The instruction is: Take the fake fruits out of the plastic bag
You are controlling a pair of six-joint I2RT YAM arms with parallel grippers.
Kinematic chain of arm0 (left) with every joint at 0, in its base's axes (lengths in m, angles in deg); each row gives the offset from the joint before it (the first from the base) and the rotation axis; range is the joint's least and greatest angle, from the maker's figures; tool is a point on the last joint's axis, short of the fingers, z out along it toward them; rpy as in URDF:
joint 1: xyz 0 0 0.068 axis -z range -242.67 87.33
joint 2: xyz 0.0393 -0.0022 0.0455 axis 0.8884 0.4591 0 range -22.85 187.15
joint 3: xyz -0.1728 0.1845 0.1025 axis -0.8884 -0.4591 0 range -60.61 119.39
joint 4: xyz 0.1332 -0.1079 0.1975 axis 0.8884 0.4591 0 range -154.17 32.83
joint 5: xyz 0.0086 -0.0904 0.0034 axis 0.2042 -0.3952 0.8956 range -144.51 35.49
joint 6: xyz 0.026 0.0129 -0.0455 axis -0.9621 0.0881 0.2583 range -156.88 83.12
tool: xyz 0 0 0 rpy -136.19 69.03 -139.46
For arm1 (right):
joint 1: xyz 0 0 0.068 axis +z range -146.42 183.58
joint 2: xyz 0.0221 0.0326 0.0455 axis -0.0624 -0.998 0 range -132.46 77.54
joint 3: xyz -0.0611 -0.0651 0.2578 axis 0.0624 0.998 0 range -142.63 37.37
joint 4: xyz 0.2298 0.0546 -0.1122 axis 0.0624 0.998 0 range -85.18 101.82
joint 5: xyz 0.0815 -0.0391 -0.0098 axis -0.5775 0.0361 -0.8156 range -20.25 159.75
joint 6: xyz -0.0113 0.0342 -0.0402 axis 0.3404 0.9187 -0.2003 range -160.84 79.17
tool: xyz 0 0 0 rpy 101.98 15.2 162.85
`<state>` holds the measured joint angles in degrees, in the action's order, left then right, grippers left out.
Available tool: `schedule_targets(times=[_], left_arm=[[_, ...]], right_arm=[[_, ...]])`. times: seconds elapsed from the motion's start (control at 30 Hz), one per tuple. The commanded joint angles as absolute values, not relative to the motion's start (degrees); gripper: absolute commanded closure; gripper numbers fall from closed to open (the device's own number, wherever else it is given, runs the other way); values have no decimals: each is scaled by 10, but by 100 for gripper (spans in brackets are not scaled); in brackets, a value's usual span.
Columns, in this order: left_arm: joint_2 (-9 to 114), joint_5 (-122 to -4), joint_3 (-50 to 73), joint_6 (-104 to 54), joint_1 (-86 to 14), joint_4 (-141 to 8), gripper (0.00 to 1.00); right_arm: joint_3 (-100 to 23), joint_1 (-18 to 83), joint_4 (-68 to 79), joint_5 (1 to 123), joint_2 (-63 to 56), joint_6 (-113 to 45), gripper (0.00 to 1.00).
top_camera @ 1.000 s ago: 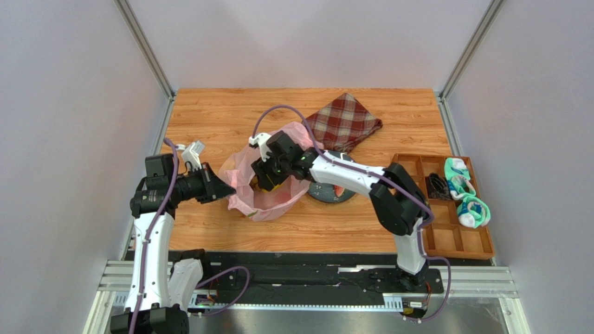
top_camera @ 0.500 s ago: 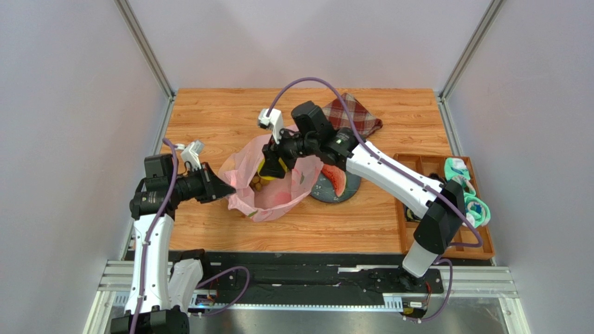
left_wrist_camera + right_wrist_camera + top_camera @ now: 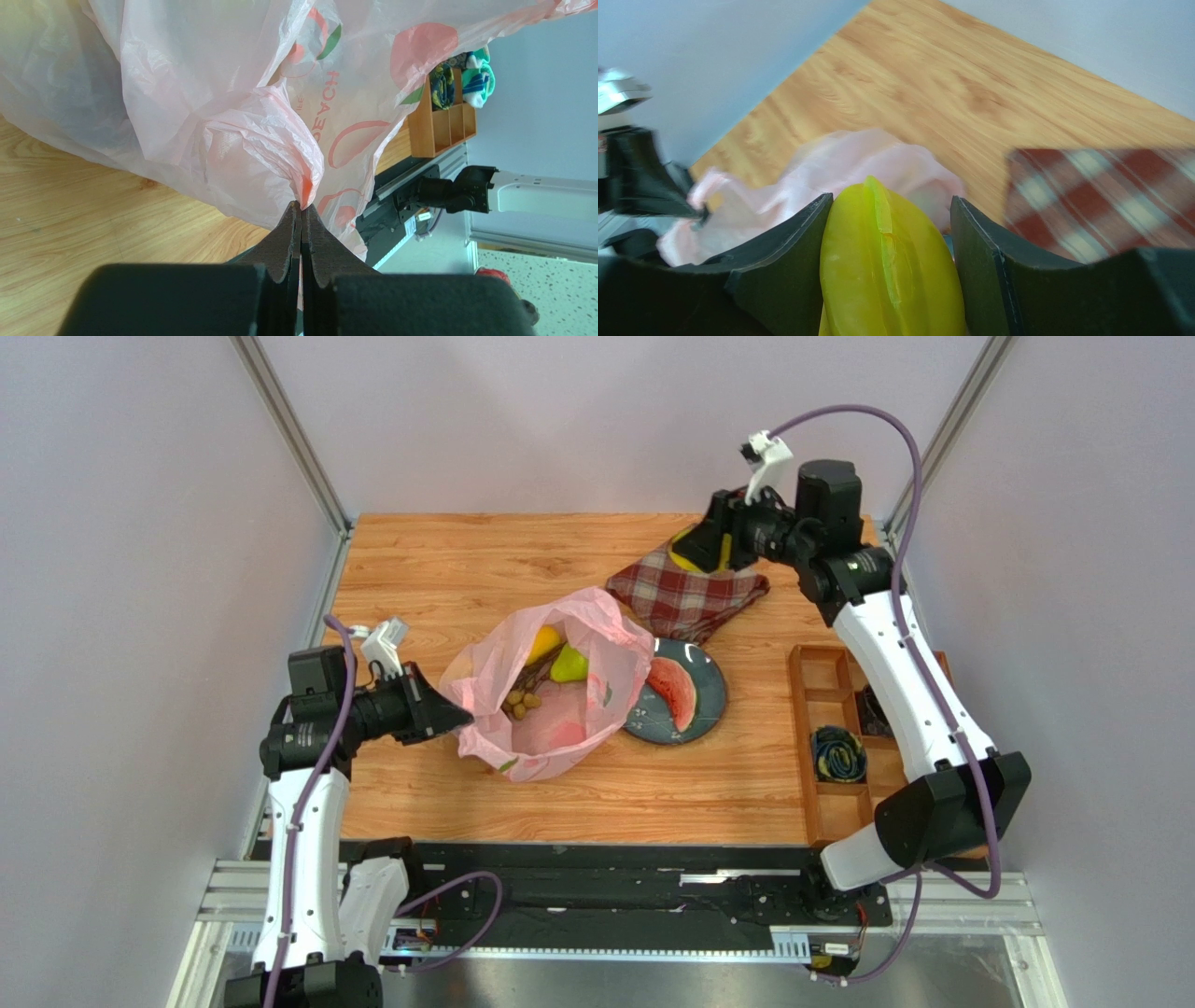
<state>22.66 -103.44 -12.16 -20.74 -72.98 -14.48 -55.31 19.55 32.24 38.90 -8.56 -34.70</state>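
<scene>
The pink plastic bag (image 3: 550, 717) lies open at mid-table. Inside it show a yellow fruit (image 3: 544, 644), a green fruit (image 3: 568, 667) and a brownish grape bunch (image 3: 522, 703). My left gripper (image 3: 452, 717) is shut on the bag's left edge; the wrist view shows pinched film (image 3: 281, 140) at the gripper (image 3: 302, 207). My right gripper (image 3: 699, 546) hangs high at the back, over the plaid cloth, shut on an elongated ribbed yellow fruit (image 3: 889, 273). A pink-red slice (image 3: 675, 692) lies on the dark plate (image 3: 709, 703).
A red plaid cloth (image 3: 690, 591) lies at the back, right of centre. A wooden compartment tray (image 3: 842, 809) along the right edge holds rolled socks (image 3: 838, 752). Metal frame posts rise at both back corners.
My right arm has lifted the yellow fruit out of the bag and swung it up and to the back right, over the plaid cloth. The left gripper has held still on the bag.
</scene>
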Motion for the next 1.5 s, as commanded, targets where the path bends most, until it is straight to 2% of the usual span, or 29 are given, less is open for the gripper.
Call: schedule_targets(times=[0.0,0.3,0.87,1.2,1.23,1.33,1.37,1.47], left_arm=[[218,-1037,-120,-200,-737,-170,100],[213,-1034,-120,-201,-742,-164,100],[210,-1028,-124,-201,-754,-162,100],[213,-1027,-126,-200,-757,-164,100],[213,-1027,-126,-199,-757,-164,100],[213,-1028,-127,-199,-758,-165,100],[214,-1028,-127,-199,-759,-165,100],[214,-1029,-126,-199,-758,-165,100]], right_arm=[[-439,156,330,419,-58,-344,100],[-308,80,292,480,-101,-227,98],[-330,96,245,515,-233,-240,86],[-318,121,233,494,-248,-230,84],[-316,124,232,494,-248,-228,83],[-313,137,233,502,-250,-220,68],[-312,144,233,516,-249,-219,55],[-310,151,232,537,-250,-208,33]])
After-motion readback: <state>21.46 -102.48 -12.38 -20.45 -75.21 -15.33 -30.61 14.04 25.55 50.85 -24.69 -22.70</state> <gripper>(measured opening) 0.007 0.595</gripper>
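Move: The right hand holds the yellow fruit high above the plate, whose middle lies about 33 cm below, some 4 cm back and 1 cm left. The checked cloth is about 12 cm ahead, straight out and 32 cm down; the pink bag is roughly 19 cm left, 4 cm back and 27 cm down. From the left hand, which keeps the bag's rim pinched, the plate is about 27 cm right, 15 cm ahead and 20 cm below. The right hand lowers the held yellow fruit some 28 cm towards the plate, swinging right, fingers tipping down. ##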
